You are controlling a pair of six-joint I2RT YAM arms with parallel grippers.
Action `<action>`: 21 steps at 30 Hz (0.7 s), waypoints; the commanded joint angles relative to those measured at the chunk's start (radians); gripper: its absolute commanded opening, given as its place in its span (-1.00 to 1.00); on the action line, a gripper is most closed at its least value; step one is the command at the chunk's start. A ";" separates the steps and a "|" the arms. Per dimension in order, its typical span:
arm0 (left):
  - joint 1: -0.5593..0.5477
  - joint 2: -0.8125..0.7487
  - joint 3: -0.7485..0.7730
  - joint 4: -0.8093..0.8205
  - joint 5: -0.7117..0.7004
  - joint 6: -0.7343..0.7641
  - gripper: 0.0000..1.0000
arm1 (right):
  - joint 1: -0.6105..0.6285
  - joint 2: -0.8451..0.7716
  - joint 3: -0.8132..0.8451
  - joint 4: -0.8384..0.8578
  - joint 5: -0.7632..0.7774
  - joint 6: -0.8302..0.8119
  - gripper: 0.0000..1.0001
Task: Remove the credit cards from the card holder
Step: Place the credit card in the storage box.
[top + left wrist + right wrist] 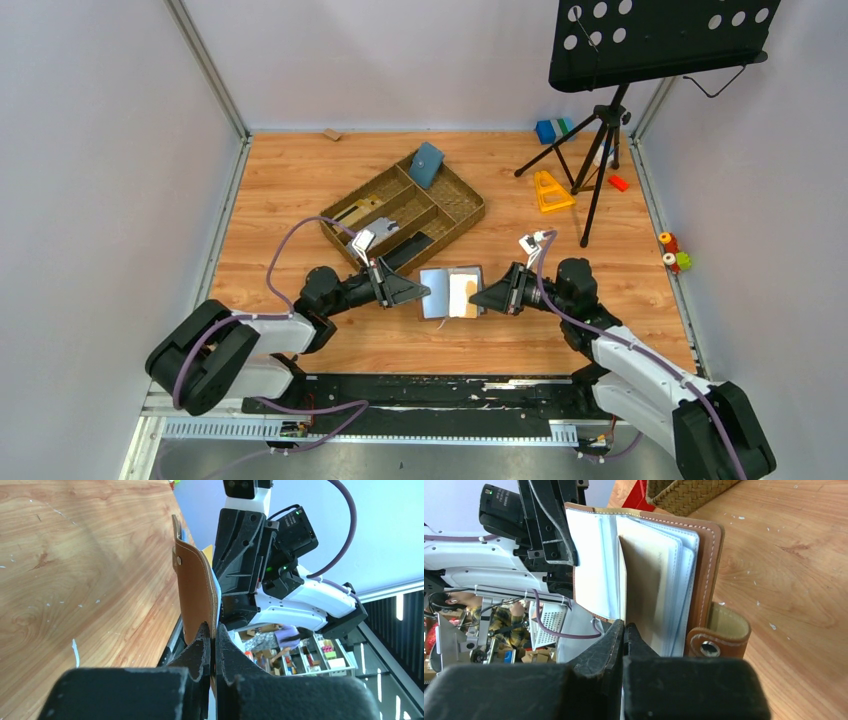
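The brown card holder lies open between my two grippers, held well above the wooden table. In the left wrist view its brown cover stands on edge, and my left gripper is shut on the lower rim of that cover. In the right wrist view its pale inside and clear sleeves face me, with the snap tab at the right. My right gripper is shut on the edge of a thin beige credit card standing among the sleeves. From above, my left gripper and right gripper face each other.
A wicker divided tray stands just behind the card holder, with a blue-teal pouch leaning in it. A music stand's tripod, a yellow triangular piece and small toys are at the back right.
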 commanded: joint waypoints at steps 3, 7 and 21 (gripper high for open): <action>0.053 -0.139 0.019 -0.191 0.023 0.117 -1.00 | -0.008 -0.035 0.039 -0.100 0.079 -0.058 -1.00; 0.084 -0.340 0.085 -0.556 0.006 0.265 -1.00 | -0.008 -0.022 0.083 -0.060 0.124 -0.041 -1.00; 0.169 -0.539 0.657 -1.773 -0.734 0.775 -1.00 | 0.237 0.324 0.543 -0.322 0.784 0.049 -1.00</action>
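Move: The right hand pinches the yellow card, and the storage box's middle lies about 20 cm ahead of this hand, 13 cm to its left and 12 cm below. The open brown card holder, in the left fingers, is some 4 cm to its left, level with it; the blue wallet lies 34 cm ahead and 8 cm left. From the left hand, the box is about 20 cm ahead, 6 cm left and 15 cm below. The right hand keeps its pinch on the card and, after dipping slightly, carries it forward about 8.5 cm and nearly 3 cm up towards the right-hand side of the storage box, turning a little clockwise. Meanwhile the left hand takes the brown holder away from the card, at first slowly and then fast, some 10 cm left while rising and reaching forward over the box's near part, its fingers tipping down and swinging round to point more forward, and stays shut on the holder. ##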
